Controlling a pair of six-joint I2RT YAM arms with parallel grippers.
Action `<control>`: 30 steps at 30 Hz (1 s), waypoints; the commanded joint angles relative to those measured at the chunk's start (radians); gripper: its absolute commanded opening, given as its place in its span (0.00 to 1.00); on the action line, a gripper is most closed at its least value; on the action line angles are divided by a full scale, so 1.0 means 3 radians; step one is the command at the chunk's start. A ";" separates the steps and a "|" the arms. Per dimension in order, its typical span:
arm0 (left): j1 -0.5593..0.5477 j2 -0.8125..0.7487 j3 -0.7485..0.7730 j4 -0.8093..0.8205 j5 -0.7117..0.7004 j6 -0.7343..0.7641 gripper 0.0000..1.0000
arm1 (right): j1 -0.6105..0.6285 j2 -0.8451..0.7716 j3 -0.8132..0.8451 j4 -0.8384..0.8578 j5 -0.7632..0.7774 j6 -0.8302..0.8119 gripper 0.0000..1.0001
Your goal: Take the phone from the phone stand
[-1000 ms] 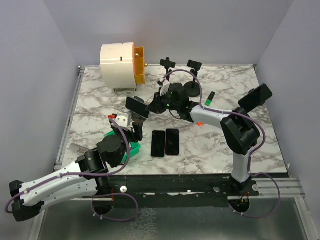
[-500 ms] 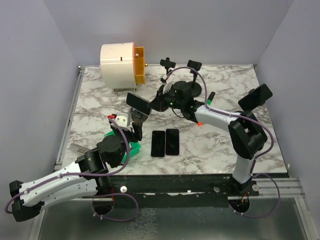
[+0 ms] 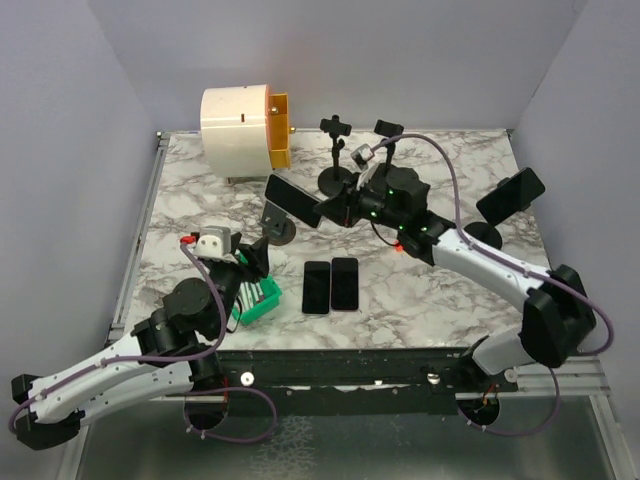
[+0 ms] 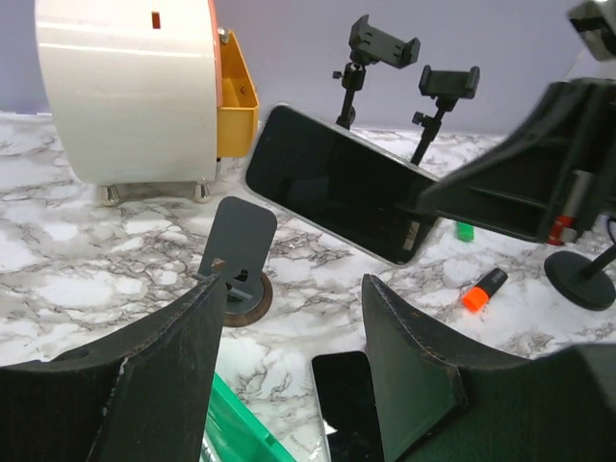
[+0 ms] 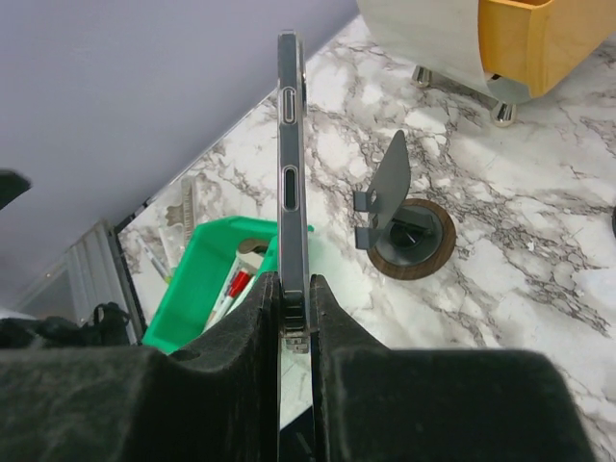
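The dark phone (image 3: 293, 200) hangs tilted in the air, clear of the grey phone stand (image 3: 275, 222), which sits empty on its round base. My right gripper (image 3: 325, 210) is shut on the phone's right end. In the right wrist view the phone (image 5: 293, 164) runs edge-on out of the gripper (image 5: 294, 284), with the stand (image 5: 390, 197) below and to its right. My left gripper (image 3: 252, 262) stands open just short of the stand, holding nothing. From the left wrist, the phone (image 4: 337, 197) floats above and right of the stand (image 4: 234, 245), beyond the gripper (image 4: 294, 289).
Two phones (image 3: 317, 287) (image 3: 345, 283) lie flat near the front. A green bin (image 3: 258, 298) of pens sits by my left gripper. A white and orange drum (image 3: 245, 135) and two clamp stands (image 3: 338, 150) (image 3: 388, 140) stand at the back. Another phone (image 3: 510, 195) is propped at the right.
My right gripper has lifted the phone up and to the right, off the stand. My left arm has barely moved, and stays near the stand.
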 commanded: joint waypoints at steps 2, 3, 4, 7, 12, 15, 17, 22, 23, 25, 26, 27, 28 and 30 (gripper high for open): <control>0.0018 -0.0261 -0.0083 0.0181 -0.0103 -0.0019 0.59 | -0.0007 -0.0790 -0.0325 -0.0050 0.0183 0.0190 0.00; 0.0016 -0.0305 -0.0098 0.0210 -0.0056 -0.0080 0.59 | -0.0008 -0.0935 -0.0416 -0.0059 0.0218 0.0264 0.00; 0.0020 -0.0336 -0.0110 0.0247 0.0000 -0.0170 0.59 | -0.0008 -0.1074 -0.0497 -0.0062 0.0240 0.0355 0.00; 0.0022 -0.0350 -0.0109 0.0327 0.0239 -0.0456 0.60 | -0.0008 -0.1478 -0.0770 0.0009 0.0279 0.0669 0.00; 0.0018 -0.0180 -0.0098 0.0733 0.0824 -0.0850 0.63 | -0.0008 -0.1946 -0.1083 0.0171 0.0361 0.1064 0.00; 0.0019 0.0026 -0.0084 0.1060 0.1192 -0.0994 0.65 | -0.0007 -0.2146 -0.1221 0.0354 0.0379 0.1223 0.00; 0.0017 0.0158 -0.0058 0.1266 0.1435 -0.1110 0.69 | -0.0005 -0.2252 -0.1291 0.0478 0.0376 0.1291 0.00; 0.0017 0.0493 0.0100 0.1599 0.1907 -0.1285 0.78 | -0.0007 -0.2475 -0.1453 0.0848 0.0316 0.1428 0.00; 0.0020 0.0557 0.0131 0.1645 0.1989 -0.1306 0.79 | -0.0008 -0.2504 -0.1472 0.0906 0.0298 0.1450 0.00; 0.0020 0.0661 0.0202 0.1712 0.2120 -0.1345 0.80 | -0.0008 -0.2567 -0.1506 0.1027 0.0278 0.1498 0.00; 0.0017 0.0702 0.0239 0.1735 0.2171 -0.1363 0.81 | -0.0008 -0.2599 -0.1528 0.1092 0.0264 0.1522 0.00; 0.0016 0.0734 0.0275 0.1760 0.2217 -0.1379 0.81 | -0.0006 -0.2627 -0.1542 0.1155 0.0255 0.1541 0.00; 0.0016 0.0760 0.0303 0.1777 0.2251 -0.1393 0.82 | -0.0008 -0.2655 -0.1555 0.1197 0.0246 0.1558 0.00; 0.0020 0.0801 0.0351 0.1808 0.2293 -0.1421 0.82 | -0.0008 -0.2700 -0.1568 0.1301 0.0214 0.1584 0.00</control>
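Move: The left hand, open and empty, has the phone about 13 cm ahead of it and 8 cm to its right, some 3 cm lower. The right hand already holds that phone by one end; the phone's middle is about 6 cm to its left and 3 cm ahead. From the right hand, the emptied phone stand is about 10 cm ahead and 11 cm left, and the nearer table phone is about 7 cm back and 1 cm left, both far below. Back, up and to the right, each by 10 to 13 cm, the right hand draws the still-pinched phone away from its stand, tipping its fingers upward about 30 degrees. The left hand climbs and, after a slight drift left, sweeps about 13 cm right towards the phone, swinging clockwise, rolling its left side down and opening its fingers wider. ##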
